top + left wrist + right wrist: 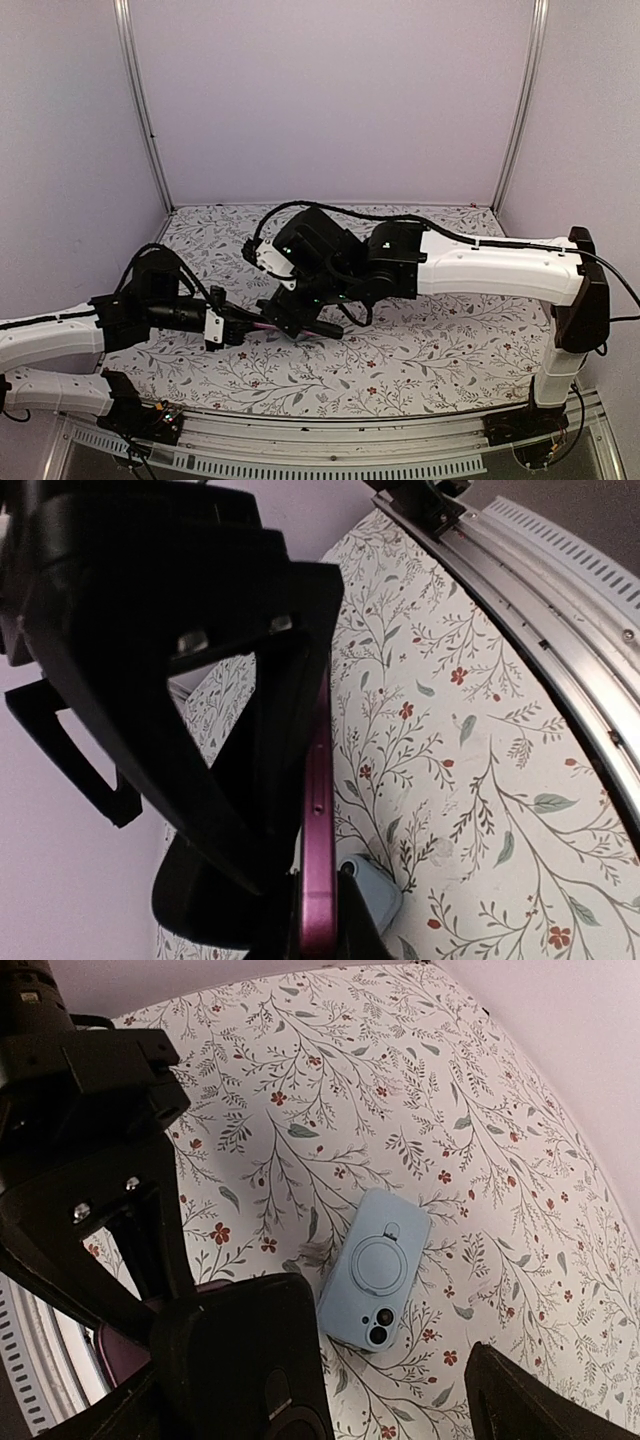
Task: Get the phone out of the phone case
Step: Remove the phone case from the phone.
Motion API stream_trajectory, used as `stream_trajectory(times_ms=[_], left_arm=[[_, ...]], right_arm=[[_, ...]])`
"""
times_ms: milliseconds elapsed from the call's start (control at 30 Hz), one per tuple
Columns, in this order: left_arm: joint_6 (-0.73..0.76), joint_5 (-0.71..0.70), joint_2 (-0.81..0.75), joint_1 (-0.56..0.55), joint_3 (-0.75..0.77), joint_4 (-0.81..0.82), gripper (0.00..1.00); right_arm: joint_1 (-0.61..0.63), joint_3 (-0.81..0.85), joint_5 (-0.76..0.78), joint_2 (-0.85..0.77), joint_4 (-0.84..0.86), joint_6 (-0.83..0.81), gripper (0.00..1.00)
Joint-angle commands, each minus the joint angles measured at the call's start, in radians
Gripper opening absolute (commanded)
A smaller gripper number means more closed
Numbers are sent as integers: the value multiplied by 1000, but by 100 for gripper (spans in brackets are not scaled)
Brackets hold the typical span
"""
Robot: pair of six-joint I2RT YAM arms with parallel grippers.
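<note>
My left gripper (232, 326) (320, 930) is shut on a thin phone (318, 810) with a magenta edge, held on edge well above the table. In the right wrist view the left gripper's black finger fills the lower left. A light blue phone case (375, 1268) lies back-up on the floral table with a ring stand and two dark camera holes. One corner of the case (378, 890) peeks out beside the left fingers. I cannot tell whether anything is inside the case. My right gripper (300, 310) (400, 1410) hangs open over the phone and case, holding nothing.
The floral mat (420, 340) covers the table between lilac walls. A metal rail (560, 610) runs along the near edge, close to the left gripper. The right arm (500, 265) reaches across from the right, its wrist crowding the left gripper.
</note>
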Motion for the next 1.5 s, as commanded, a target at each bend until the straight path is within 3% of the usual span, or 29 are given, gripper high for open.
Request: stream_trajectory(times_ms=[0, 233, 533, 700, 1200, 1467], left_arm=[[-7, 33, -54, 11, 29, 100, 0], [-4, 13, -64, 15, 24, 108, 0], [-2, -8, -63, 28, 25, 121, 0], [-9, -8, -55, 52, 34, 130, 0], [-14, -74, -113, 100, 0, 205, 0], [-2, -109, -113, 107, -2, 204, 0]], right_arm=[[-10, -35, 23, -26, -119, 5, 99], [-11, -59, -170, -60, -89, 46, 90], [1, -70, -224, -70, -53, 126, 57], [12, -30, -225, -50, -56, 135, 47], [16, -41, -148, 2, 59, 200, 25], [16, -60, -141, -14, 112, 195, 18]])
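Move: The black case, partly peeled off the pink phone, lies between the right hand's open fingers, its middle about 3 cm back, 1 cm left and 5 cm below. From the left hand, which already pinches the phone's end, the case's middle is some 9 cm right, 1 cm ahead and 2 cm lower. The blue phone lies on the table about 5 cm ahead, 4 cm left and 20 cm below the right hand. The right hand backs about 3 cm, shutting on the case, then eases forward-left; the left carries the phone forward-left. ##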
